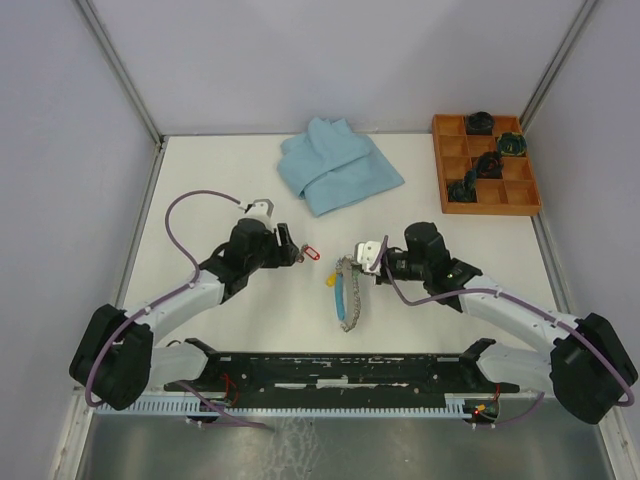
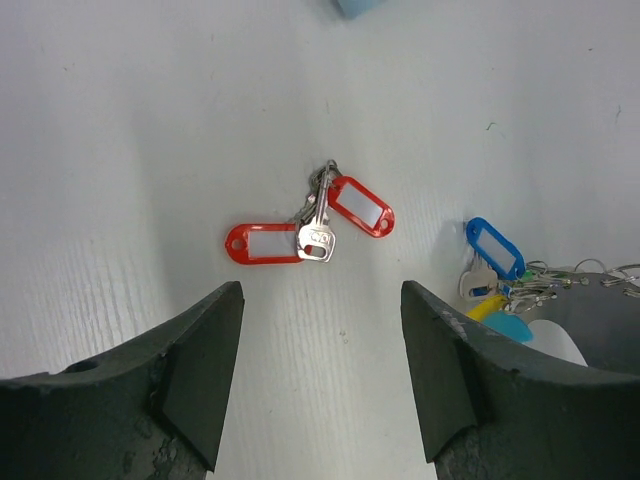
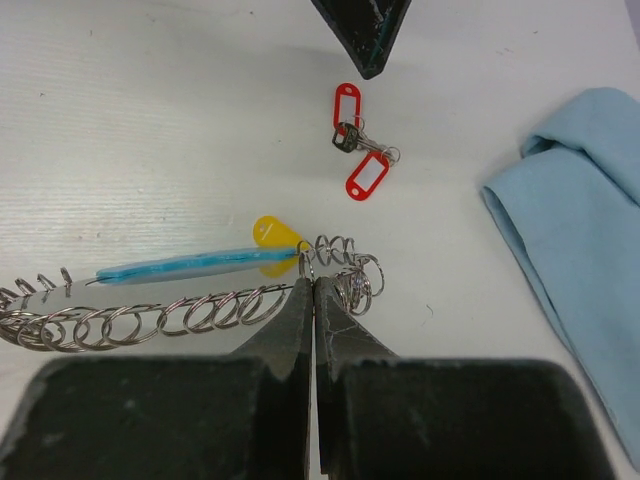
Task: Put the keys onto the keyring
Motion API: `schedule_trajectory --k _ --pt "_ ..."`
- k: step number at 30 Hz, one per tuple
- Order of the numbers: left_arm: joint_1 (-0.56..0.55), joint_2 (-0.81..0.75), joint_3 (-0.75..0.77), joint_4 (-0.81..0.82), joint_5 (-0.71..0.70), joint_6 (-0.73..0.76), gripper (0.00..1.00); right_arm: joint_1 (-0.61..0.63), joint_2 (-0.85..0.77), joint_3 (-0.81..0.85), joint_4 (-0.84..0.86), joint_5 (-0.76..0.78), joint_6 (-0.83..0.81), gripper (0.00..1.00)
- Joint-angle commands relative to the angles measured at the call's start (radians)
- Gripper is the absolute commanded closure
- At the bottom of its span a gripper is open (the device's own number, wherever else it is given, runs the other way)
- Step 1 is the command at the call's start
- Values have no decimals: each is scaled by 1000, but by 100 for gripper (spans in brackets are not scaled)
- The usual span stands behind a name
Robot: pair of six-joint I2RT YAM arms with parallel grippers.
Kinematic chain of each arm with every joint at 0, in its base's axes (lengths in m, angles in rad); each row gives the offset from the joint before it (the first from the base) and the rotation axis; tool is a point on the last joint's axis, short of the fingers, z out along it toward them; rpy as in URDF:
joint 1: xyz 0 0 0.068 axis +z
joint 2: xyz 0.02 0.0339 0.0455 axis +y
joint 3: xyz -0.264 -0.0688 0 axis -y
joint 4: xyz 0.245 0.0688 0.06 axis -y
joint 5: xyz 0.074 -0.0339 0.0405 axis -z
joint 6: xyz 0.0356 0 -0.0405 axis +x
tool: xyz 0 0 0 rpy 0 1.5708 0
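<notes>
A silver key with two red tags point(image 2: 315, 238) lies on the white table just ahead of my left gripper point(image 2: 320, 300), which is open and empty. The same key shows in the top view point(image 1: 310, 253) and the right wrist view point(image 3: 352, 140). The keyring point(image 3: 150, 318), a grey wire coil with a light-blue segment point(image 3: 180, 265), hangs from my right gripper as a long loop point(image 1: 347, 295). A yellow tag point(image 3: 272, 233) and a blue tag point(image 2: 495, 247) hang at its near end. My right gripper point(image 3: 314, 285) is shut on the coil at the end next to the yellow tag.
A folded light-blue cloth point(image 1: 335, 165) lies at the back centre, and its edge shows in the right wrist view point(image 3: 590, 230). A brown compartment tray point(image 1: 452, 125) with dark green items stands at the back right. Grey walls close in the table.
</notes>
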Motion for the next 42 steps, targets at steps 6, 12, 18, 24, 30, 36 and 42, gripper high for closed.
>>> schedule_trajectory --k 6,12,18,24,30,36,42 --pt "3 -86 17 134 288 35 30 6 -35 25 17 -31 -203 99" --pt "-55 -133 -42 268 407 67 37 7 -11 46 4 -60 -242 99" --pt "-141 -67 -16 300 404 57 51 9 -12 48 6 -71 -260 99" --pt "-193 -40 9 301 420 137 51 9 -7 73 -51 -83 -292 99" --pt "-233 12 58 257 424 185 59 10 -1 82 -58 -89 -298 99" --pt "-256 53 87 248 421 194 64 12 -1 84 -63 -93 -304 99" --pt "-264 67 96 230 412 199 68 13 -4 84 -62 -90 -308 99"
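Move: The keyring end pinched in the right fingers is the left hand's goal: roughly 17 cm to the left hand's right, 5 cm nearer the bases and 5 cm higher. From the left hand, the red-tagged keys lie some 2 cm ahead, 3 cm right and 7 cm below; the yellow tag is about 12 cm right, 7 cm back and 3 cm lower. For the right hand, that keyring end is right between its fingertips. Empty, the left hand swings some 14 cm to the right and about 7 cm back, away from the red-tagged keys towards the right fingertips and the keyring end, rising over the first half and easing down slightly to finish about 5 cm higher; on the way it turns about 40 degrees clockwise and narrows its wide-open fingers to roughly half that gap, contact not being visible. The right hand stays in place and keeps its pinch on the keyring, only rolling its wrist some 15 degrees so that its far side rises. ##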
